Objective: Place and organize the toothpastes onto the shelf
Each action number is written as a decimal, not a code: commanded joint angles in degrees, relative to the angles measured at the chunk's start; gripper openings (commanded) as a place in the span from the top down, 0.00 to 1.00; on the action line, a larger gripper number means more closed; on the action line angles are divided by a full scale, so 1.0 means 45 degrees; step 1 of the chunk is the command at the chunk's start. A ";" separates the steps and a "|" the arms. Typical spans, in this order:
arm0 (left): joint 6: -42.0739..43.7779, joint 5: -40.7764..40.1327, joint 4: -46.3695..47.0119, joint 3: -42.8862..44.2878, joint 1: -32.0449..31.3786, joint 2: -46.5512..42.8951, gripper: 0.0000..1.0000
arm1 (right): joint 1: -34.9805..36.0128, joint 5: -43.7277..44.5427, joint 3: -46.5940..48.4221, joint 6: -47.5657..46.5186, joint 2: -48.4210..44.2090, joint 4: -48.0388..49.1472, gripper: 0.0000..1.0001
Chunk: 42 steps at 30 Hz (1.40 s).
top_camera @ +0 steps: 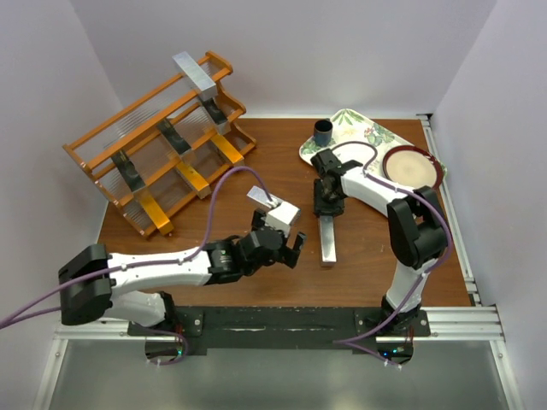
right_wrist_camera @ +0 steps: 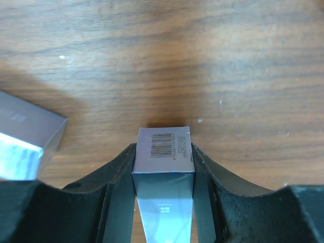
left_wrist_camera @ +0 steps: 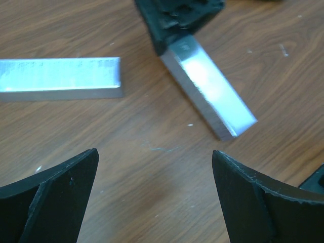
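A silver toothpaste carton [top_camera: 328, 243] lies flat on the brown table, and my right gripper [top_camera: 326, 209] is shut on its far end. In the right wrist view the barcoded end [right_wrist_camera: 163, 147] sits tight between the gripper's [right_wrist_camera: 164, 150] black fingers. A second silver carton [top_camera: 259, 197] lies left of it, partly under my left wrist, and shows in the left wrist view [left_wrist_camera: 61, 76]. My left gripper [top_camera: 291, 249] hovers open and holds nothing [left_wrist_camera: 154, 162]. The orange-brown shelf [top_camera: 94, 141] stands at the far left and bears silver [top_camera: 195, 75], black and orange cartons.
A floral white tray [top_camera: 367, 128] sits at the far right with a small dark cup [top_camera: 323, 132] on its left end. Beside it is a round plate with a dark red rim [top_camera: 413, 167]. White walls close in the table on three sides.
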 commanded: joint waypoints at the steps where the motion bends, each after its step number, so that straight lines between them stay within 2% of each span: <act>1: 0.0832 -0.1166 0.1115 0.1477 -0.1128 0.1034 0.00 | -0.0058 -0.0476 0.0351 0.1191 -0.1278 -0.0249 0.85; 7: 0.1145 -0.2824 0.0433 0.3333 -0.2301 0.3045 0.00 | -0.0625 -0.1706 0.0469 0.1817 -0.1865 -0.0504 0.89; 13: 0.0990 -0.4777 -0.1734 0.5635 -0.3220 0.5155 0.00 | -0.1152 -0.3366 -0.0156 0.2091 -0.2432 -0.0134 0.89; 20: -0.0065 -0.6323 -0.4446 0.7493 -0.3671 0.7166 0.00 | -0.1250 -0.4636 -0.0469 0.2462 -0.2549 0.0355 0.89; 25: -0.0592 -0.7357 -0.5895 0.8781 -0.3808 0.8261 0.05 | -0.1251 -0.5085 -0.0488 0.2618 -0.2549 0.0570 0.89; 34: -0.2213 -0.9213 -0.9684 1.0930 -0.4003 1.0274 0.21 | -0.1289 -0.5418 -0.0625 0.2795 -0.2569 0.0824 0.89; 37: -0.2565 -0.9585 -1.0309 1.1224 -0.4062 1.0606 0.31 | -0.1270 -0.5496 -0.0664 0.2853 -0.2549 0.0902 0.89; 42: -0.3462 -1.0230 -1.1657 1.1674 -0.4140 1.0919 0.54 | -0.1270 -0.5535 -0.0742 0.2912 -0.2569 0.1000 0.87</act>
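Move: The right hand already grips the far end of a silver toothpaste box just off the table, the box's middle some 6 cm back from it; the open left hand waits about 9 cm back, 13 cm left and 10 cm above it. From the left hand, that box's middle is roughly 3 cm ahead, 13 cm right and 10 cm below. A second silver box lies about 4 cm ahead and 15 cm left of the right hand, the mug some 24 cm straight ahead of it. Keeping its grip, the right hand lifts the silver box about 5 cm, then carries it some 3 cm left towards the left hand and holds there, rolling its left side up about 25 degrees. The open left hand sweeps about 10 cm right with a slight draw back, then sinks some 4 cm and eases 2 cm back left, rolling its left side up around 40 degrees while its fingers close to about half around the box's near end. ##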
